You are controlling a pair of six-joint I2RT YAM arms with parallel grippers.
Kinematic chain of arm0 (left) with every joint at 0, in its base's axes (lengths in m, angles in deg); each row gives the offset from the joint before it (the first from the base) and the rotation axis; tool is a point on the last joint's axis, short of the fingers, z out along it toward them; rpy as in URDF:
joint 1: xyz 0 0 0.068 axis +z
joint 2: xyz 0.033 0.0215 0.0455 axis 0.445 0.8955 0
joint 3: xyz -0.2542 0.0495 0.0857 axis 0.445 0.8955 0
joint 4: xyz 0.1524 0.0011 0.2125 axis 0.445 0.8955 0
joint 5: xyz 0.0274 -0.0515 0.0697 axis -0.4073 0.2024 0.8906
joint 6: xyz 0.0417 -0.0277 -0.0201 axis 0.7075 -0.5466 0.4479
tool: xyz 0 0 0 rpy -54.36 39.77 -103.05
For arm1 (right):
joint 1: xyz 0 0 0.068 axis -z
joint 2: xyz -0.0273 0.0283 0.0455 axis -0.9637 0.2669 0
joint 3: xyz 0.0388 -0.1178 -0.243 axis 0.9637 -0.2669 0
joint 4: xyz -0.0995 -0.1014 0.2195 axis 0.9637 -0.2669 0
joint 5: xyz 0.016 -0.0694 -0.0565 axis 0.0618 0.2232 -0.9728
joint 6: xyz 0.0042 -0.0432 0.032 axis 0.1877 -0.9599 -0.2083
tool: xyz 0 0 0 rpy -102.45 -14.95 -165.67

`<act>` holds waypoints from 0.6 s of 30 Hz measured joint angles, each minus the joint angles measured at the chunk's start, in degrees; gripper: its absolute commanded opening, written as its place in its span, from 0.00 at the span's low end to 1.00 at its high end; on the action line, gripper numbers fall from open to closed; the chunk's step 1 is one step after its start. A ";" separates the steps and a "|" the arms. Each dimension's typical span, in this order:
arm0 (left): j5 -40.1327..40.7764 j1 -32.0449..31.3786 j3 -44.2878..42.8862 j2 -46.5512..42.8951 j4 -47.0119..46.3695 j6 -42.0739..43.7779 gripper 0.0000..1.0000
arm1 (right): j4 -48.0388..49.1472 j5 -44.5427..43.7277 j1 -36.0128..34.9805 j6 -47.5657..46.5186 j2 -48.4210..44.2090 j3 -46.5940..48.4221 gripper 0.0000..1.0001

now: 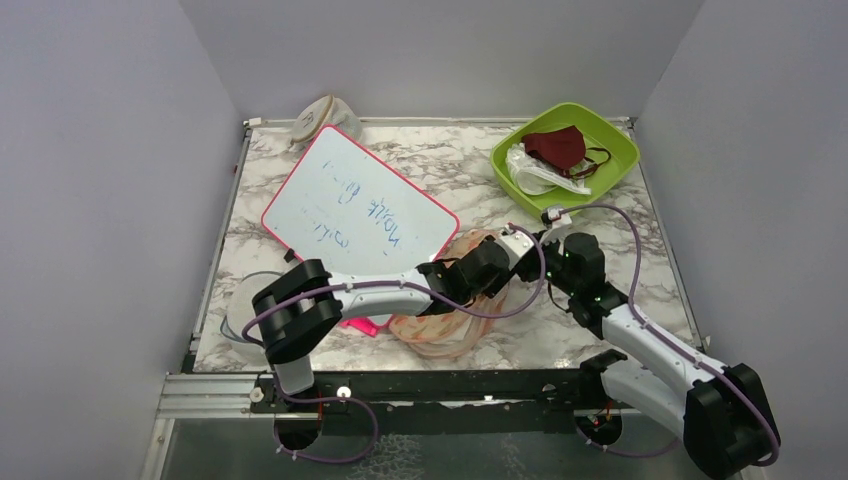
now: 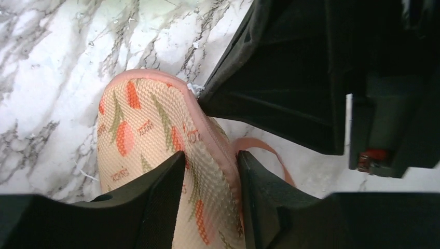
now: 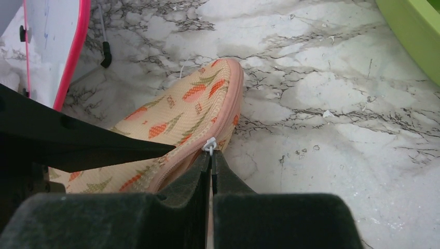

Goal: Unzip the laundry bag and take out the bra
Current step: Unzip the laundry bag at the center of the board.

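Note:
The laundry bag (image 1: 440,335) lies on the marble table near the front, peach with orange and green prints and pink zip edging (image 2: 220,150). My left gripper (image 2: 210,179) is closing on the bag's edge (image 2: 140,129), with fabric filling the gap between its fingers. My right gripper (image 3: 211,155) is shut on the zip pull, just below the white slider (image 3: 209,145) at the bag's seam (image 3: 187,109). In the top view the left gripper (image 1: 497,262) and right gripper (image 1: 548,250) meet over the bag's right end. The bra is hidden.
A pink-framed whiteboard (image 1: 355,205) lies just behind the bag. At the back right, a green bin (image 1: 618,160) holds a maroon mask (image 1: 555,145) and a clear wrapper (image 1: 535,175). A beige rounded fabric thing (image 1: 320,118) sits in the back left corner.

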 measured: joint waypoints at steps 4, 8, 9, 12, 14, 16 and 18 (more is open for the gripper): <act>1.57 0.00 -0.72 1.33 0.50 1.31 0.00 | -0.17 0.00 0.00 0.02 -0.85 0.00 0.01; 1.99 0.00 -0.70 1.20 0.61 3.06 0.00 | -0.20 -0.07 0.00 0.02 -0.90 0.00 0.01; 1.88 0.00 -0.52 0.90 0.59 3.67 0.00 | -0.17 -0.17 0.00 0.04 -0.87 0.00 0.01; 0.72 0.00 1.46 -2.10 0.33 5.97 0.00 | 0.15 -0.37 0.00 0.00 -0.24 0.00 0.01; -0.94 0.07 2.86 -4.52 0.37 7.69 0.00 | 0.59 -0.28 -0.13 -0.07 0.79 0.07 0.01; -3.06 0.04 4.31 -6.67 -0.02 9.53 0.00 | 1.14 -0.31 -0.09 -0.39 2.16 0.33 0.01; -6.01 0.07 6.64 -9.16 -0.79 11.78 0.00 | 1.95 -0.28 -0.09 -1.20 3.30 0.57 0.01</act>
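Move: The left hand, fingers half open, already straddles the laundry bag's zip edge, which lies about 1 cm ahead of its hand point, 0 cm sideways and 1 cm lower. The zip pull is some 3 cm ahead and 2 cm right; the green basket roughly 25 cm ahead, 12 cm right and 8 cm lower. From the right hand, the zip pull in its closed fingers is about 1 cm ahead, and the zip edge to be pinched 2 cm back and 2 cm left. Easing under 1 cm forward and down, the left hand shuts its fingers on the bag's zip edge just short of the zip pull, then keeps the pinch and draws it up about 3 cm and back some 2.5 cm, with a little to the left, turning about 10 degrees clockwise. The right hand stays almost still, keeping its pinch on the zip pull as the bag is drawn away from it. ##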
